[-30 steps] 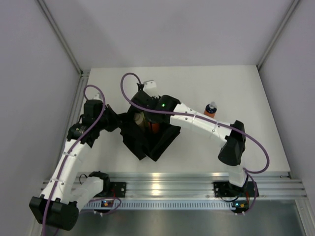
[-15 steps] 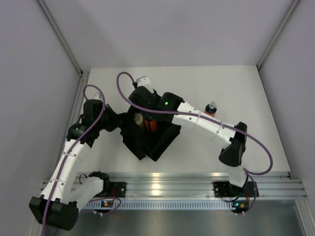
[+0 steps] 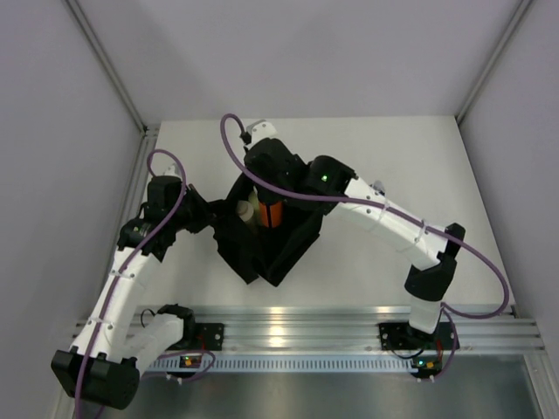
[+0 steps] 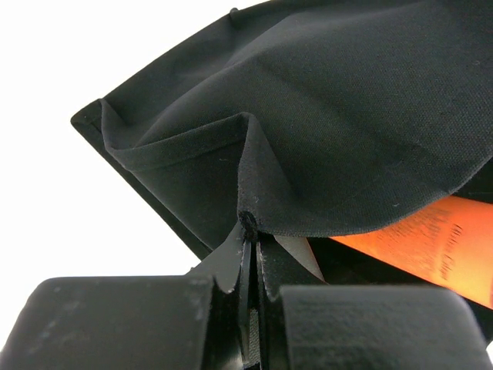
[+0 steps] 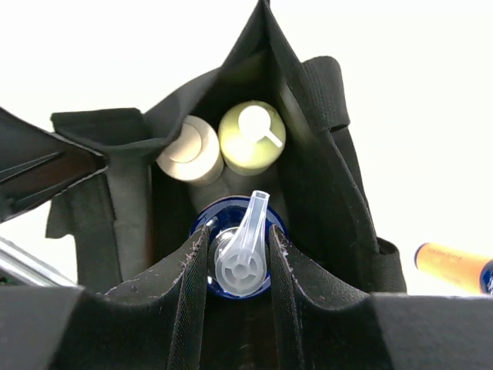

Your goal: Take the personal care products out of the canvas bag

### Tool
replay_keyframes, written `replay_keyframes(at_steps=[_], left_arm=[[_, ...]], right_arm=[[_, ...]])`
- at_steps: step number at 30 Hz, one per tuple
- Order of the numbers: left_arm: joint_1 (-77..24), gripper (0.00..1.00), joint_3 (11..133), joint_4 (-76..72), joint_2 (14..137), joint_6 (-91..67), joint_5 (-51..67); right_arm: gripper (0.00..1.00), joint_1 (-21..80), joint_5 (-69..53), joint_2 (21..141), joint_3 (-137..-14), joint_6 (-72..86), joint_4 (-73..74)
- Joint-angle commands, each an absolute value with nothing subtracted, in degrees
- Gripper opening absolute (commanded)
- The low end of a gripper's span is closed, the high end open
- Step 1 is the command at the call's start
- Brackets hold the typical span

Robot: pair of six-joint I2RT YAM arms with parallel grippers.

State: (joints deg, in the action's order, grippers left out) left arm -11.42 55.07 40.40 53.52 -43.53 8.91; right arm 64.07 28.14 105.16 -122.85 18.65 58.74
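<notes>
The black canvas bag (image 3: 278, 249) stands open at the table's middle. My left gripper (image 3: 208, 218) is shut on its left rim, and the left wrist view shows the fabric fold (image 4: 248, 220) pinched between the jaws. My right gripper (image 5: 239, 250) reaches into the bag (image 5: 327, 162) from above, its fingers closed on the white pump cap of an orange bottle with a dark-blue top (image 5: 223, 231); that bottle (image 3: 272, 212) stands upright in the bag's mouth. A beige bottle (image 5: 190, 150) and a pale yellow-green bottle (image 5: 252, 137) stand deeper inside. Another orange bottle (image 5: 453, 267) stands on the table.
White walls enclose the table (image 3: 419, 157) at the back and on both sides. An aluminium rail (image 3: 349, 327) runs along the near edge. My right arm (image 3: 384, 218) stretches across the table's right half and covers the outside bottle in the top view.
My right arm has stretched further back over the bag, and the orange bottle shows higher in the bag's mouth. The bottle on the table is now hidden under the arm. The left arm has not moved.
</notes>
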Motion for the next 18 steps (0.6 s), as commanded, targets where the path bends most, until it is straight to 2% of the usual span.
replay_keyframes(at_steps=[1,18], left_arm=[[-12.0,0.00,56.6,42.2,54.3,-42.5,8.6],[-12.0,0.00,56.9,42.4,54.4,-41.9,8.9]], right_arm=[[0.00,65.5,26.6,100.2,-128.0,15.5,56.6],[0.00,65.5,22.5,97.8,-135.8,10.4,56.5]])
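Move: The right hand already holds the orange pump bottle by its pump, with the body hanging about 9 cm below inside the bag. The first orange bottle stands on the open table, about 24 cm right, 9 ahead and 20 below the right hand. Nearer, the green lotion bottle is 6 cm ahead and 4 left, the white-capped bottle 2 ahead and 9 left, both some 20 below. From the left hand, the first orange bottle lies about 41 cm right and 9 ahead, 13 lower. Upward, at a steady pace, the right hand draws the orange pump bottle up out of the bag by about 6 cm, easing back a little and turning some 10 degrees, mostly counter-clockwise, with its grip on the pump kept. The left hand stays where it is, still pinching the bag's left rim and holding it against the lift. ##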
